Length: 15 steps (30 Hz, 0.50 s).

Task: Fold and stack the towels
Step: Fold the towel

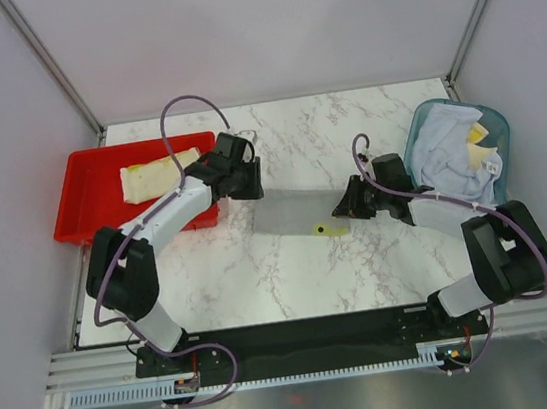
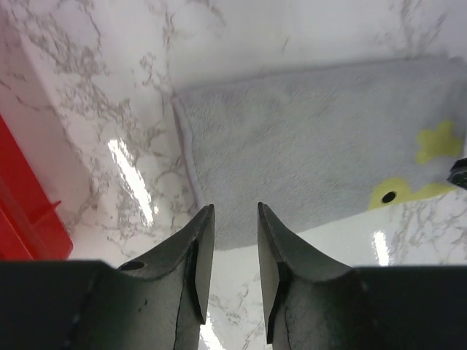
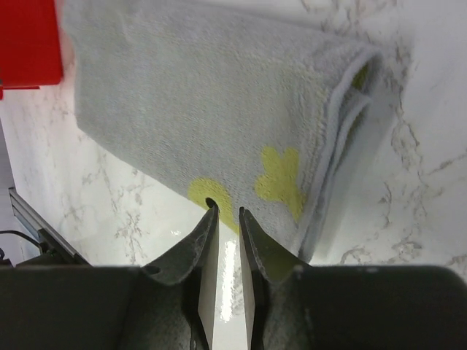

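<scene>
A light grey towel with yellow marks lies folded on the marble table, its doubled edge toward the right arm. My left gripper hovers at its left end, open, with only table and towel edge seen past its jaws. My right gripper is at the towel's right end. Its jaws stand a narrow gap apart, empty, with the tips at the towel's yellow-marked edge. A folded pale yellow towel rests in the red tray.
The teal basket at the back right holds several crumpled towels. The red tray's corner shows close by in the left wrist view and in the right wrist view. Metal frame posts stand at the table's back corners.
</scene>
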### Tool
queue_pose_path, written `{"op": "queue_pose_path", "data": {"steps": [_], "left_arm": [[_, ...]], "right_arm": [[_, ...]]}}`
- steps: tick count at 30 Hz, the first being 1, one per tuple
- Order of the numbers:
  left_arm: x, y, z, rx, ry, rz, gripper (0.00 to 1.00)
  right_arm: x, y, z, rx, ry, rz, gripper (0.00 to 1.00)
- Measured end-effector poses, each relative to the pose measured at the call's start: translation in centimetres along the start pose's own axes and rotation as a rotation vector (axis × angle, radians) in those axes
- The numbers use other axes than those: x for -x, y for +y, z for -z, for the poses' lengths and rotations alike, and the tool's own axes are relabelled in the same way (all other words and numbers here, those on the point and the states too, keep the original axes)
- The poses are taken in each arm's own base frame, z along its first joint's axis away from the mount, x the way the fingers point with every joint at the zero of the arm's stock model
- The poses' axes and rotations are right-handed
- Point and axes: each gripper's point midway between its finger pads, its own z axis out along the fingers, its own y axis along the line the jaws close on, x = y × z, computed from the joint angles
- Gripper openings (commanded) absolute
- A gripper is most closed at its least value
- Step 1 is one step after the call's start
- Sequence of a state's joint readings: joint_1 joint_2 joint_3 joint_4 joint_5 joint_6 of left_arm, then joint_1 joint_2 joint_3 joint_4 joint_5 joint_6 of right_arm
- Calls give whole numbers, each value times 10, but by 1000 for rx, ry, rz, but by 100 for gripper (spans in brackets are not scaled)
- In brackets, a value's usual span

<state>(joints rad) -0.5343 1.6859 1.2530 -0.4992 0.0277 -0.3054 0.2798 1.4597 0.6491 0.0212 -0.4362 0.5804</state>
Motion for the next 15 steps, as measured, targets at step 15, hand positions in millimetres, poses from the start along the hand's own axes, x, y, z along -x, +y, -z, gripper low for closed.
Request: {"op": "queue_pose_path", "data": {"steps": [15], "left_arm": [[4, 15, -90, 51, 111, 19, 33]], "right_arm": [[40, -38, -35, -138, -63, 3, 27]]}}
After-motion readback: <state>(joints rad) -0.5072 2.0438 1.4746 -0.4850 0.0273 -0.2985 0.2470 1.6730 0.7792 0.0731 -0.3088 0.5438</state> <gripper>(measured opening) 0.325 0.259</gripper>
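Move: The left hand hovers over the folded grey towel; its far left corner lies about 6 cm ahead, straight in line, and 9 below. The towel's far right corner is some 7 cm ahead of the right hand, 3 to its right and 4 below. The red tray's middle is about 25 cm left and 10 ahead of the left hand; the blue basket is some 26 cm right and 12 ahead of the right hand. Both hands arc forward about 5 cm, rising slightly, then sinking towards the towel's far corners, fingers barely parted. ##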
